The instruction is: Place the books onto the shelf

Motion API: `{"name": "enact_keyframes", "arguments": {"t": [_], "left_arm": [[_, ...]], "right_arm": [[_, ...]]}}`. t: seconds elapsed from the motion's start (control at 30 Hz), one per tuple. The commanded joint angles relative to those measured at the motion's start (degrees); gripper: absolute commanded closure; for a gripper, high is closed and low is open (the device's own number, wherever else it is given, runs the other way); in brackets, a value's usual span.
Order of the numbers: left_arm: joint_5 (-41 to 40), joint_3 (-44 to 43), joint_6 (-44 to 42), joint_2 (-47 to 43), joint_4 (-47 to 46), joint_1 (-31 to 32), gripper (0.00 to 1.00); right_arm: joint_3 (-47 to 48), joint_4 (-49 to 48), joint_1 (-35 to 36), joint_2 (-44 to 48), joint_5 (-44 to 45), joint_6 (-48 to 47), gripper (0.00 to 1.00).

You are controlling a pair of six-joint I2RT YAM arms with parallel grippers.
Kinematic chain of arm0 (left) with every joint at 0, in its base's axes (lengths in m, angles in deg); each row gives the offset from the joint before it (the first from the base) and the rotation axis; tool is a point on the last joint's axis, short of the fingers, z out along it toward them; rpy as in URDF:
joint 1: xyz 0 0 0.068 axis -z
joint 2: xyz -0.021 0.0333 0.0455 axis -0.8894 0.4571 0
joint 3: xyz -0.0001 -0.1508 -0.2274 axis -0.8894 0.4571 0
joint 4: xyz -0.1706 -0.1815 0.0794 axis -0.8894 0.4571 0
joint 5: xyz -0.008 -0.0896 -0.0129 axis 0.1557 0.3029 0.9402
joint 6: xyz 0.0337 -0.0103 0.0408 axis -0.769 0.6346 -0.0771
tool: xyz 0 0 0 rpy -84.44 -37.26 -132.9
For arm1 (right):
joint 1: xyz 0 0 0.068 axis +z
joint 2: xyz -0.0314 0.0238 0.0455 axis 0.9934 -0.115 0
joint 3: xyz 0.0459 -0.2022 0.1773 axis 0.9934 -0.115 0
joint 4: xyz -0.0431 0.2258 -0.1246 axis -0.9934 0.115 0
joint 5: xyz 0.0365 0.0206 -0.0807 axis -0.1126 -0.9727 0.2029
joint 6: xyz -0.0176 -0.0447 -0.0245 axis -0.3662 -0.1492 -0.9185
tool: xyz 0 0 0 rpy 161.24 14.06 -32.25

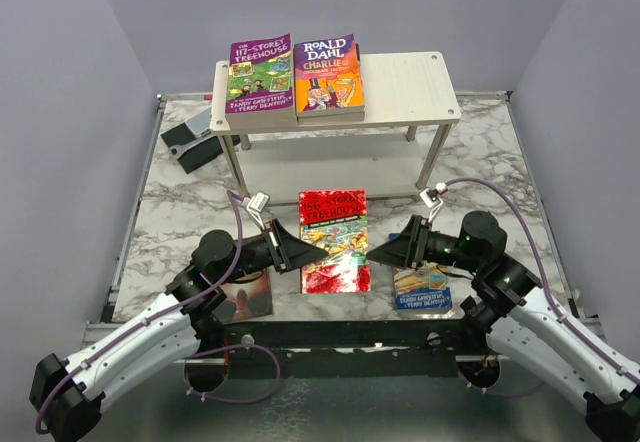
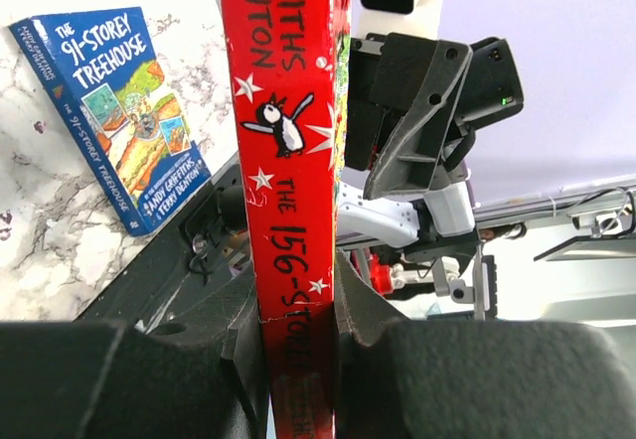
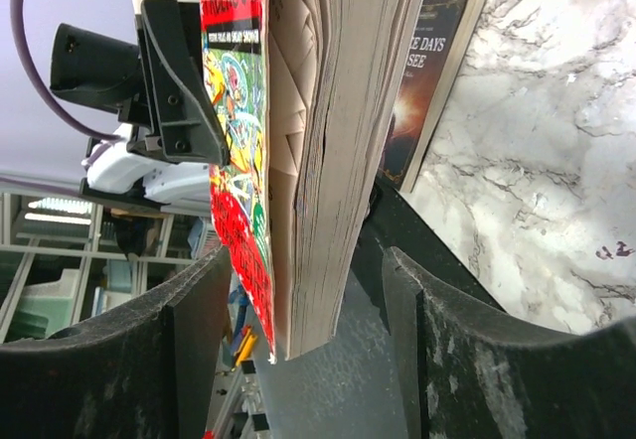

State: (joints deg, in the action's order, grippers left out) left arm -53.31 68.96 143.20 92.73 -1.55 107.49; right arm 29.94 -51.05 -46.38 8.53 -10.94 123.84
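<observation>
A red "156-Storey" book (image 1: 334, 242) is held up between both arms above the marble table, near its front. My left gripper (image 1: 312, 249) is shut on its spine (image 2: 288, 161), both pads pressed against the red cover. My right gripper (image 1: 375, 252) stands open around the opposite page edge (image 3: 338, 111), with gaps on both sides of the book. On the shelf (image 1: 410, 87) a purple Treehouse book (image 1: 260, 72) and a Roald Dahl book (image 1: 327, 74) lie on its top board's left half. A blue Treehouse book (image 1: 425, 290) lies flat under the right arm, and a dark book (image 1: 248, 297) under the left arm.
A flat grey-black device (image 1: 195, 142) lies on the table left of the shelf. The shelf's lower board (image 1: 330, 167) carries nothing I can see. Grey walls close in the table on three sides.
</observation>
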Motion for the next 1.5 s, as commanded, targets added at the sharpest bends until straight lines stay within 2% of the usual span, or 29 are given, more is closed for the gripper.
{"name": "enact_keyframes", "arguments": {"t": [0.0,0.17,0.3,0.57,0.8,1.03,1.33,1.43,1.47], "left_arm": [[-2.7,-1.3,2.9,-1.2,-5.9,-0.2,1.0],[-4.6,0.0,4.4,-2.0,-6.9,-0.2,1.0],[-5.9,1.9,7.0,-3.0,-9.7,-0.2,1.0],[-9.0,4.4,8.5,-5.3,-9.6,-0.2,1.0],[-13.6,5.8,7.1,-8.7,-5.8,-0.2,1.0],[-16.9,6.2,4.8,-11.0,-1.0,-0.2,1.0],[-18.8,7.2,4.5,-11.9,-1.0,-0.2,1.0],[-19.0,7.5,4.5,-12.2,-0.9,-0.2,1.0],[-19.2,7.6,4.6,-12.4,-0.9,-0.2,1.0]], "right_arm": [[-2.3,-6.3,0.4,-1.4,-4.5,2.5,0.33],[-4.0,-14.5,3.2,-3.7,-4.9,5.0,0.32],[-4.7,-17.2,5.3,-5.6,-3.7,5.6,0.32],[-5.9,-26.0,8.1,-7.1,-2.9,9.2,0.33],[-5.9,-27.7,8.6,-7.2,-0.9,11.6,0.42],[-4.1,-27.7,8.8,-8.7,1.3,12.5,0.59],[-0.3,-28.5,10.4,-14.4,2.4,11.8,0.61],[0.6,-29.2,11.0,-15.8,2.7,11.7,0.67],[0.8,-29.2,11.2,-16.1,2.9,11.6,0.73]]}}
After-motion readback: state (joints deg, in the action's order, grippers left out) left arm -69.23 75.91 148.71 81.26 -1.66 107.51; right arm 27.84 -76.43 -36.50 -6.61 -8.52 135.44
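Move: The red 156-Storey book is already gripped in the left hand near its spine, cover up, its middle about 4 cm to that hand's right and 2 cm ahead. From the open right hand, the same middle lies roughly 8 cm left and 2 cm ahead, about level. Some 17 cm below the right hand, the 91-Storey book lies about 13 cm to its right and 1 cm back. The shelf's top is about 28 cm ahead and 8 cm left of the right hand, around hand height. The red book, still pinched by the left hand, is carried about 4 cm left and forward while that wrist turns it some 15 degrees counter-clockwise. The right hand follows leftward about 6 cm in all, swinging back a couple of centimetres, then forward again, its wrist rolling about 10 degrees. Its fingers go around the fore-edge near the lower corner and narrow from wide to about half that gap, coming to hold the pages. ##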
